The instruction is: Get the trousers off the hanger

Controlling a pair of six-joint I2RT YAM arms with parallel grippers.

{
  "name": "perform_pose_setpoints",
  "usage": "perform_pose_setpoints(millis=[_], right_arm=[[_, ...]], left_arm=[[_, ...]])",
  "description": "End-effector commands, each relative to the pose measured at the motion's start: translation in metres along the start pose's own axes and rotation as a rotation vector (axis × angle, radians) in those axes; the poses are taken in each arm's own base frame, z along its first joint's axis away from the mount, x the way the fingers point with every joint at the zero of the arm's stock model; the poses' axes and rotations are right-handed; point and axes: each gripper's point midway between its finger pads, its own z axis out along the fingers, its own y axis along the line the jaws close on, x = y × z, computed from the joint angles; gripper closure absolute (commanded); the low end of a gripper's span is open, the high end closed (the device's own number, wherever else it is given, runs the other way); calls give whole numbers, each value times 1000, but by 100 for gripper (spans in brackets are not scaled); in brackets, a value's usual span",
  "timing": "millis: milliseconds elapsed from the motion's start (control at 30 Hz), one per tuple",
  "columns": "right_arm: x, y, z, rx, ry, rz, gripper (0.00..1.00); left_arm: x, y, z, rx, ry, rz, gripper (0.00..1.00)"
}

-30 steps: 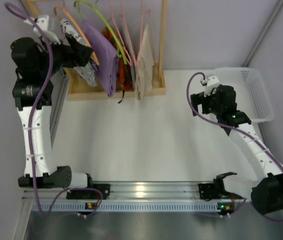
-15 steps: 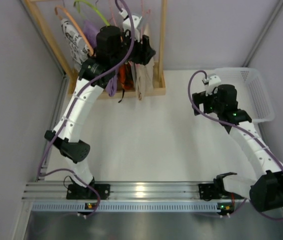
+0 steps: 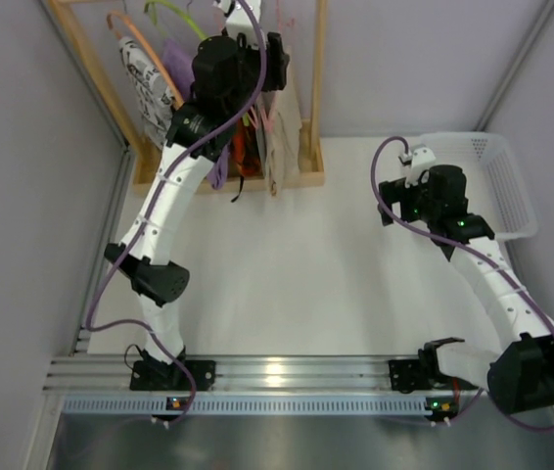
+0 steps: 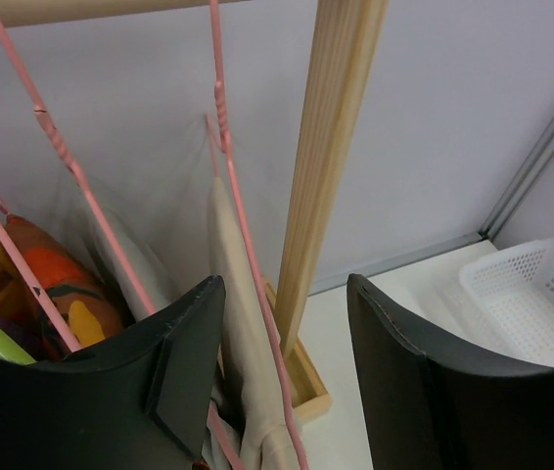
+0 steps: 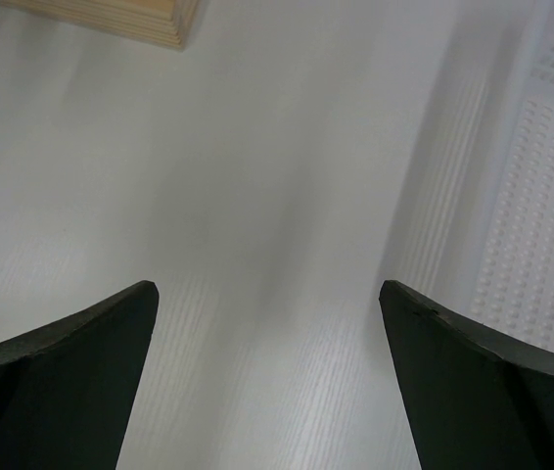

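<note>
The beige trousers (image 4: 241, 333) hang folded over a thin pale-pink wire hanger (image 4: 248, 245) at the right end of the wooden rack; from above, the trousers (image 3: 280, 147) droop below the rail. My left gripper (image 4: 285, 294) is raised at the rack, open. The trousers and one pink wire stand between its fingers, close to the left finger (image 4: 189, 352), with a wide gap to the right one. From above, the left gripper (image 3: 275, 57) covers the hanger's top. My right gripper (image 5: 267, 304) hangs open over bare table, also seen from above (image 3: 391, 204).
The rack's wooden post (image 4: 331, 147) rises just right of the trousers, on its base (image 3: 301, 178). Other hangers carry a purple garment (image 3: 181, 61), a black-and-white patterned one (image 3: 146, 86) and an orange one (image 4: 37, 284). A white basket (image 3: 502, 181) sits at the right.
The left arm swung from the rack's far left to its right end, stayed at about the same height, and its jaws narrowed around the trousers and pink wire. The right arm stayed still.
</note>
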Motion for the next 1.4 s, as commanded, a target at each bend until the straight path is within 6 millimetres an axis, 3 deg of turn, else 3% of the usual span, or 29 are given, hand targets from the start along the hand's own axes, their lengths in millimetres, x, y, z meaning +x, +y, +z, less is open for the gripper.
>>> perform_pose_setpoints(millis=[0, 367, 667, 800, 867, 1067, 1200, 1367], right_arm=[[-15, -3, -1, 4, -51, 10, 1], [-11, -5, -3, 6, -51, 16, 1], [-7, -5, -2, 0, -49, 19, 1], [-5, -5, -1, -3, -48, 22, 1], [-4, -5, -2, -4, -46, 24, 0], [-2, -5, -1, -6, -44, 24, 1], [-3, -5, -2, -7, -48, 28, 1], [-3, -5, -1, -10, -44, 29, 1]], left_arm=[[-6, 1, 12, -24, -58, 3, 41], [45, 19, 47, -130, 6, 39, 40], [68, 25, 62, -166, 27, 64, 43], [73, 27, 66, -177, 31, 64, 54], [74, 27, 67, -179, 28, 62, 65], [47, 28, 64, -184, -52, 55, 100], [32, 29, 61, -192, -98, 81, 100], [-10, 26, 49, -179, -203, 35, 100]])
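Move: Ahead of the left hand, about 7 cm on and 7 cm below, is the near arm of the rightmost pink hanger, the one with the beige trousers, barely 1 cm left. The next pink hanger is some 5 cm left of it, level with it; the green hanger lies 9 cm left of it. The wooden post stands about 14 cm ahead of the left hand, 9 cm right. From the right hand that pink hanger is roughly 20 cm ahead, 27 cm left, 23 cm higher. Sinking and pushing forward at once, about 7 cm each way, the left hand brings its half-open fingers around the near arm of the rightmost pink hanger, turning slightly counter-clockwise. Almost stopped there, it shuts them and pinches the thin hanger between the fingertips, then holds. ##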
